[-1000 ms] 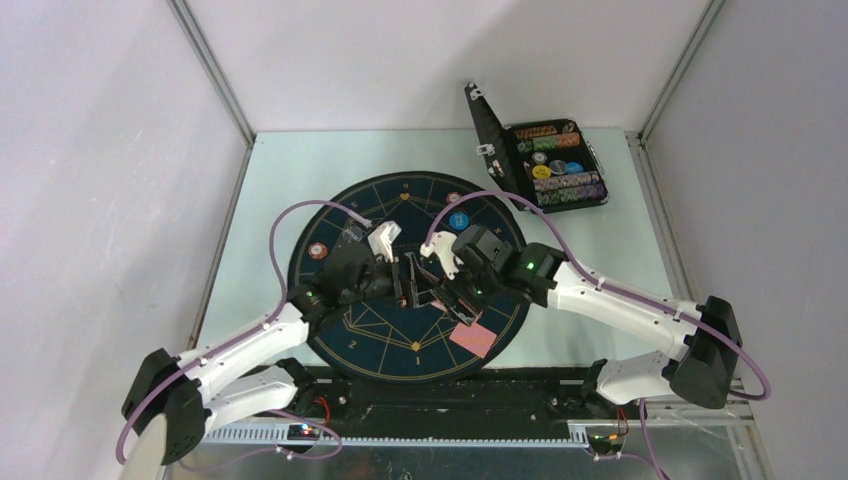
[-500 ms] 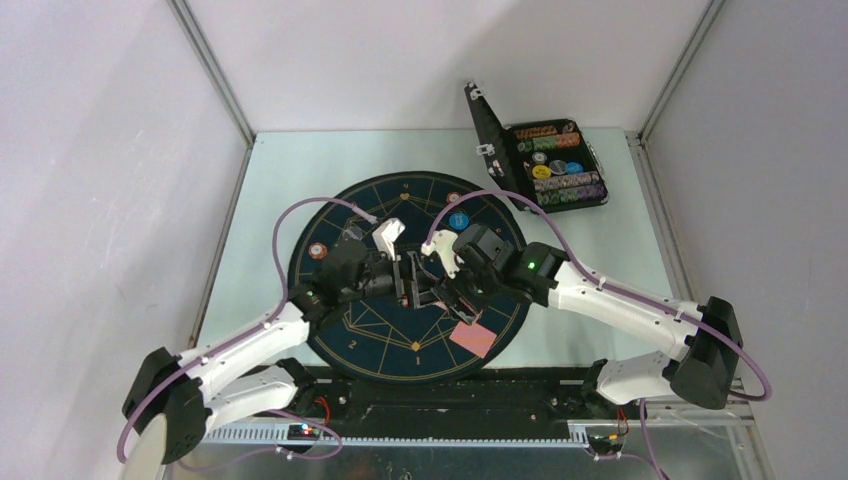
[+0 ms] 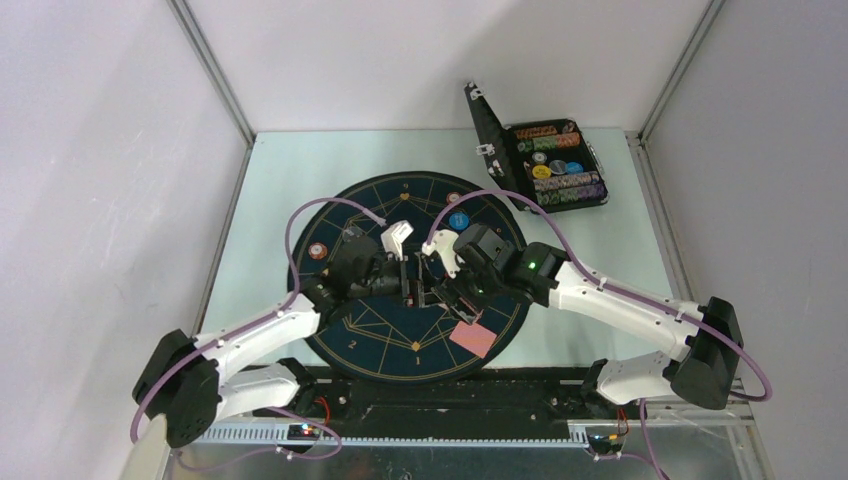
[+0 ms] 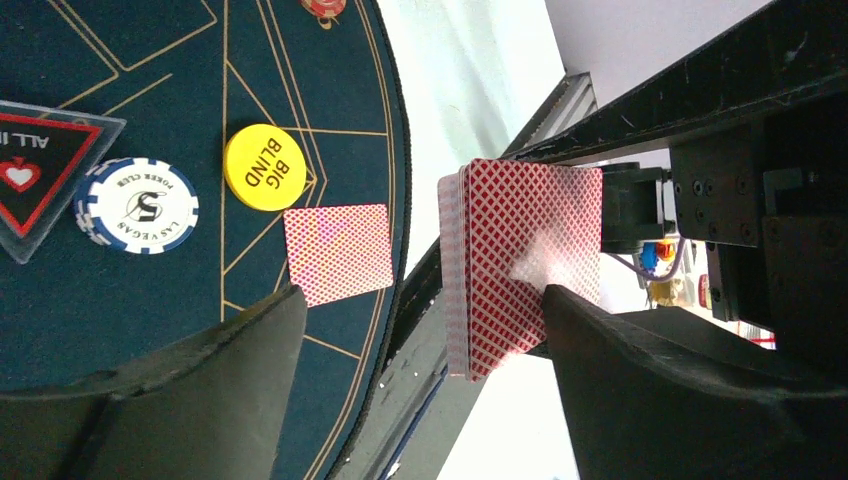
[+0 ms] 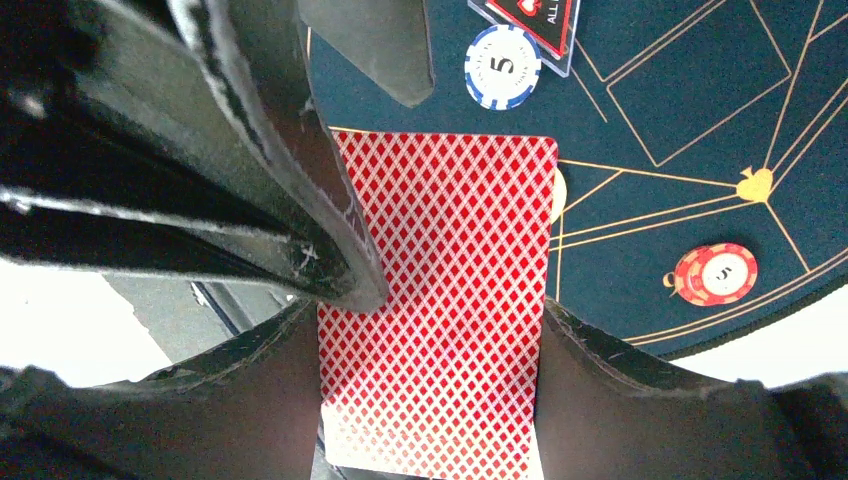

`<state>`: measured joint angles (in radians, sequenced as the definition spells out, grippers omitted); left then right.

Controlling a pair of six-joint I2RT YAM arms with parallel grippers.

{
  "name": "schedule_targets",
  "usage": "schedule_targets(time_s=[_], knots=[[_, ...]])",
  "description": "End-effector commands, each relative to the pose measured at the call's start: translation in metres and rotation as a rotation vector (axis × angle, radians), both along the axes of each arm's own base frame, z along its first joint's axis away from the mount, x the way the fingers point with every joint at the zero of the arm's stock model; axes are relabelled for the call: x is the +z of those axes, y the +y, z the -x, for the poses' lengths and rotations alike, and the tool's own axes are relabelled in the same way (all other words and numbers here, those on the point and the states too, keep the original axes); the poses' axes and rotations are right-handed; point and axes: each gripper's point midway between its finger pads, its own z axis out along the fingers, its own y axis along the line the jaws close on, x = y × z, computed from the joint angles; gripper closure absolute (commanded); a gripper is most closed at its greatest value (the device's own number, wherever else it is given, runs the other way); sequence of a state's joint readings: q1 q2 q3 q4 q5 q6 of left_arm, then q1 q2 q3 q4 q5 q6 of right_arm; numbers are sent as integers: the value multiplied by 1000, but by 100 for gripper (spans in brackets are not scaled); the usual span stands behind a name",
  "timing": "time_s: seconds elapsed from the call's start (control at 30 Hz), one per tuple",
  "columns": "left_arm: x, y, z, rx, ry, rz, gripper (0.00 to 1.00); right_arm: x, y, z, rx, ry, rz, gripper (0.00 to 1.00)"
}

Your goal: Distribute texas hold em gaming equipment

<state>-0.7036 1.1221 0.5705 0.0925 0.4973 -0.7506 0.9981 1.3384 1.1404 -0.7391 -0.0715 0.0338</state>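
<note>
My right gripper [image 5: 430, 320] is shut on a deck of red-backed playing cards [image 5: 445, 300], a finger on each long side. It holds the deck [image 4: 520, 260] above the near part of the mat [image 3: 400, 205]. The left gripper [image 4: 425, 300] stands open around the deck, and one of its fingers [image 5: 300, 200] lies over the top card's corner. In the top view the two grippers [image 3: 408, 283] [image 3: 440, 292] meet mid-mat. A single card [image 4: 338, 253] lies face down on the mat beside a yellow BIG BLIND disc [image 4: 265, 167], a blue-white chip [image 4: 138, 205] and a triangular marker [image 4: 40, 170].
The black hinged case [image 3: 550, 165] stands open at the back right with rows of chips inside. A blue disc [image 3: 458, 221] and red chips [image 3: 317, 251] [image 3: 453, 198] lie near the mat's rim. Frame posts rise at the back corners.
The left arm has reached a little to the right, bringing its open fingers in around the deck. The right gripper and the deck have stayed put.
</note>
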Motion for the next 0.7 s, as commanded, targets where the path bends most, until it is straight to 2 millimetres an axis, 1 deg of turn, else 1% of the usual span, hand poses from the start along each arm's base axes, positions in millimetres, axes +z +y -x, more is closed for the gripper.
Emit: schedule_targets(time_s=[0.0, 0.07, 0.2, 0.33, 0.4, 0.47, 0.5, 0.57, 0.67], knots=[[-3, 16, -15, 84, -36, -65, 13, 25, 11, -5, 1, -55, -93, 100], [-2, 17, -14, 85, -30, -61, 17, 26, 11, -5, 2, -55, -94, 100], [3, 17, -13, 86, -38, -43, 21, 25, 10, -5, 1, -53, -91, 100], [18, 15, -10, 71, -65, 0, 25, 25, 10, -5, 0, -55, -91, 100], [27, 14, -10, 68, -82, 30, 29, 24, 11, -5, -1, -51, -89, 100], [34, 13, -10, 69, -91, 52, 35, 23, 11, -5, -1, -51, -88, 100], [35, 12, -10, 67, -94, 59, 41, 24, 11, -5, 0, -50, -89, 100], [36, 12, -9, 68, -93, 62, 48, 23, 11, -5, -1, -49, -87, 100], [36, 16, -10, 88, -97, 54, 53, 23, 10, -6, -5, -51, -82, 100]])
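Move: The card deck, already in the right gripper, lies about 3 cm back and 3 cm right of the left hand, at nearly its height; the deck's middle is some 2 cm left and 1 cm ahead of the right hand. Some 13 cm below the left hand are the white chip, 2 cm back and 2 cm right, the yellow button, 4 cm back and 9 cm right, and the dealt card, 12 cm back and 11 cm right. Keep the left gripper's rear finger on the patterned face of the deck and draw the hand up about 2 cm and a little over 1 cm to the left, dragging the top card along the deck. Close the wide-open fingers to about half meanwhile, bringing them around the card's outer end. Hold the right gripper still on the deck. ##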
